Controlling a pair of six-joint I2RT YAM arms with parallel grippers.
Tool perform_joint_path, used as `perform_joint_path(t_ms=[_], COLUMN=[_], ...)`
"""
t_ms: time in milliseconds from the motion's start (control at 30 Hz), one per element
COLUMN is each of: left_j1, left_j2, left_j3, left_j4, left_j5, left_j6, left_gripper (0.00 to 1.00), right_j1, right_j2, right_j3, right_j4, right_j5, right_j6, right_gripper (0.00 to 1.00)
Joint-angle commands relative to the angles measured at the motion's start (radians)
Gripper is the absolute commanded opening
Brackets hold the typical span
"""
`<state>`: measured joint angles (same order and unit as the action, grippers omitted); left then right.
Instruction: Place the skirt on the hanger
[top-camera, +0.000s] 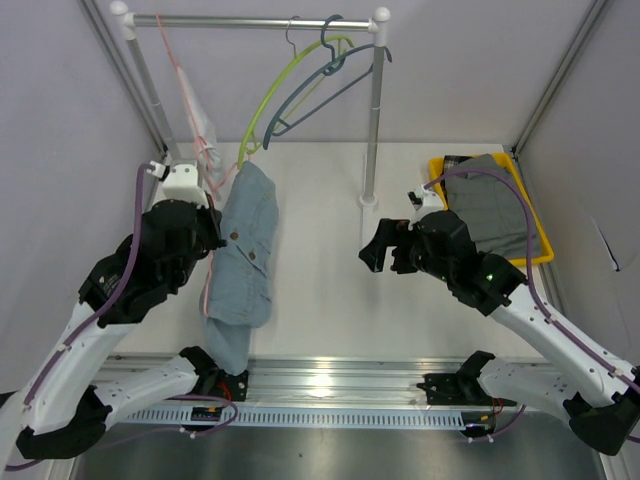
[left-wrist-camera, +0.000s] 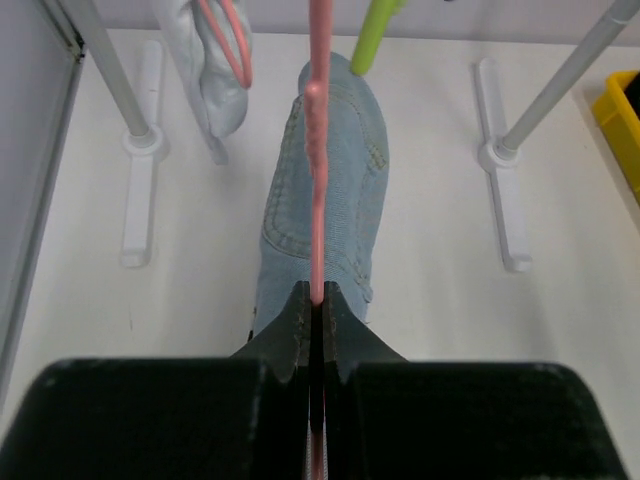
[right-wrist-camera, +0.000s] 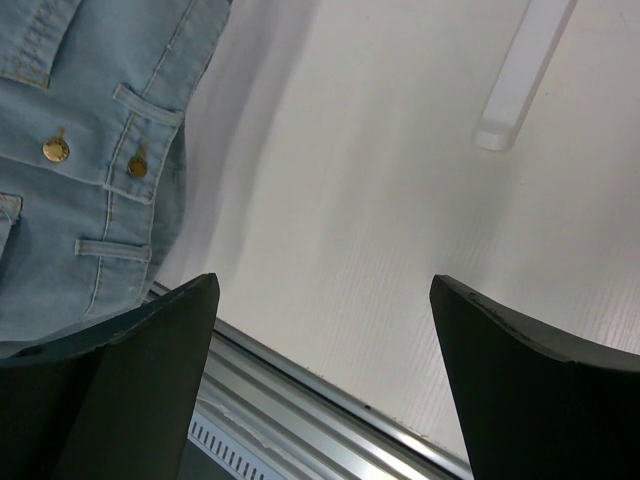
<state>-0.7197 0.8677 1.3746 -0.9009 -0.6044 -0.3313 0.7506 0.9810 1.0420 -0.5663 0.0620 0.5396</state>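
Note:
A light-blue denim skirt (top-camera: 248, 245) hangs in the air over the left of the table, its lower end drooping over the front rail. A thin pink hanger (left-wrist-camera: 318, 200) runs along it, and my left gripper (left-wrist-camera: 320, 300) is shut on the hanger's rod just in front of the denim (left-wrist-camera: 345, 180). From above, the left gripper (top-camera: 215, 240) sits at the skirt's left edge, with the pink hanger (top-camera: 207, 288) showing beside the cloth. Whether the skirt is threaded on the hanger I cannot tell. My right gripper (top-camera: 375, 250) hovers open mid-table; in its wrist view the right gripper (right-wrist-camera: 325, 285) holds nothing, with the skirt (right-wrist-camera: 80, 150) at the left.
A clothes rack rail (top-camera: 250, 20) spans the back, carrying a green hanger (top-camera: 270, 100), a blue hanger (top-camera: 320, 95) and a white garment (top-camera: 200, 130). The rack's right post (top-camera: 374, 130) stands mid-table. A yellow bin (top-camera: 545, 245) at the right holds a grey garment (top-camera: 490, 205).

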Motion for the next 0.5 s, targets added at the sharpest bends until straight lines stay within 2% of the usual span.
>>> perform_joint_path(t_ms=[0, 267, 467], left_j1=[0.042, 0.140, 0.154], left_j2=[-0.003, 0.024, 0.017], left_j3=[0.092, 0.152, 0.152], left_j4=[0.065, 0.040, 0.074], left_j5=[-0.087, -0.113, 0.001], left_j6=[0.035, 0.075, 0.098], left_gripper=[0.00, 0.00, 0.00], right_j1=[-0.005, -0.010, -0.014], right_j2=[-0.030, -0.054, -0.062], right_j3=[0.016, -0.008, -0.017], right_j4=[-0.003, -0.012, -0.015], right_j5=[-0.005, -0.007, -0.007], right_j6=[-0.021, -0.020, -0.018], right_gripper=[0.93, 0.93, 0.93])
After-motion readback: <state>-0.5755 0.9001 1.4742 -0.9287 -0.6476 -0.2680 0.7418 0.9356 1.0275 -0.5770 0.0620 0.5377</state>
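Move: From the left hand, which already grips the pink hanger carrying the denim skirt, the free stretch of rail near the rack's left end is about 32 cm ahead, 5 cm left and 18 cm higher. The white skirt hangs some 26 cm ahead and 6 cm left, near hand height; the green hanger's middle is about 28 cm ahead, 11 cm right and 8 cm up. From the right hand, that rail stretch lies roughly 32 cm ahead, 33 cm left and 27 cm up. Swinging the hanger and denim skirt to its left, the left hand goes about 4 cm that way and rises nearly 3 cm, towards the left part of the rail and away from the green hanger. It turns some 10 degrees counter-clockwise on the way, keeps its pinch on the pink hanger, and comes to a stop at the end. ##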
